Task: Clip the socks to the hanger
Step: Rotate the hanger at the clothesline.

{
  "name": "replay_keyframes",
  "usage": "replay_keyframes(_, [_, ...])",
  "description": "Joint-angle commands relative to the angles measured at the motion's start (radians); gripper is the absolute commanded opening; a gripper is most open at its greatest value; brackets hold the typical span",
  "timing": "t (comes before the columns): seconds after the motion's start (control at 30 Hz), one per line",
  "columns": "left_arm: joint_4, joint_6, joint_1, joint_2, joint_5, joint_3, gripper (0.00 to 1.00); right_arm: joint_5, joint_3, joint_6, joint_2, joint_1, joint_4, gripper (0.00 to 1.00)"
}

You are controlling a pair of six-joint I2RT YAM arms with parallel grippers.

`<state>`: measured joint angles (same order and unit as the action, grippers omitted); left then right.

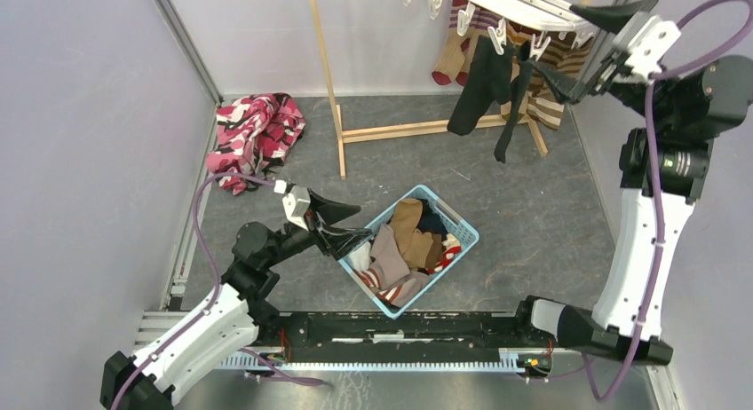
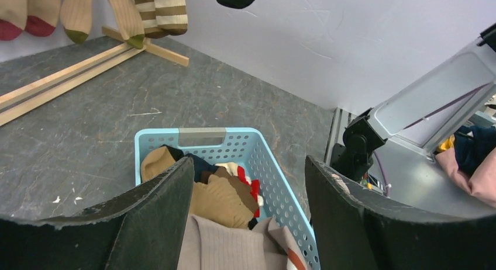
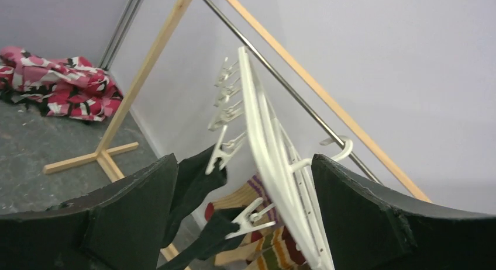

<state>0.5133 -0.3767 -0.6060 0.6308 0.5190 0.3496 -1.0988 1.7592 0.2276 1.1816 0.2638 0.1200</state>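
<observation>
Several socks (image 1: 404,246) of mixed colours lie piled in a light blue basket (image 1: 465,233). My left gripper (image 1: 360,225) hangs open over the basket's near-left rim. In the left wrist view, my left gripper (image 2: 248,165) stands above tan and grey socks (image 2: 225,203) and grips nothing. The white hanger (image 1: 524,6) hangs at the top right, and two black socks (image 1: 479,82) dangle from its clips. More striped socks (image 1: 457,46) hang behind them. My right gripper (image 1: 559,43) is open at the hanger's right end. In the right wrist view, the hanger's frame (image 3: 263,141) runs between the fingers of my right gripper (image 3: 244,159).
A thin wooden stand (image 1: 328,82) carries the hanger, its feet on the grey floor. A pink, red and black cloth (image 1: 253,135) lies at the back left. White walls close in the back and both sides. The right arm's base stands at the front right corner.
</observation>
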Motion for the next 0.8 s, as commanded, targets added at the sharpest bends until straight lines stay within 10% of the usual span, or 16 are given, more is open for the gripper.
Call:
replay_keyframes(0.0, [-0.008, 0.016, 0.004, -0.065, -0.057, -0.034, 0.76, 0.031, 0.094, -0.151, 0.084, 0.001, -0.177, 0.90])
replay_keyframes(0.77, [-0.082, 0.011, 0.004, -0.090, -0.084, -0.021, 0.75, 0.380, 0.200, 0.456, 0.212, -0.213, 0.247, 0.69])
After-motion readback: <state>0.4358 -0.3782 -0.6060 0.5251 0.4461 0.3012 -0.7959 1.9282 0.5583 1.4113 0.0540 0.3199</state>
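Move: The right hand, open and pointing forward-left, holds nothing; the hanger's right end lies about 10 cm ahead, roughly 1 cm left and 3 cm below it. The nearer dark sock hangs about 8 cm ahead, 4 cm left and 14 cm below the hand, the second one some 6 cm farther left. From the left hand, the hanger's right end is about 24 cm ahead, 31 cm right and 27 cm above. The right hand reaches forward about 10 cm towards the hanger's right end, rising slightly at first and then sinking some 4 cm, with a short swing to the left and part of the way back. As it gets there the wrist turns clockwise by roughly 10 degrees and the fingers narrow by about a fifth but stay well open, one on each side of the white rim, where no firm touch can be made out. ##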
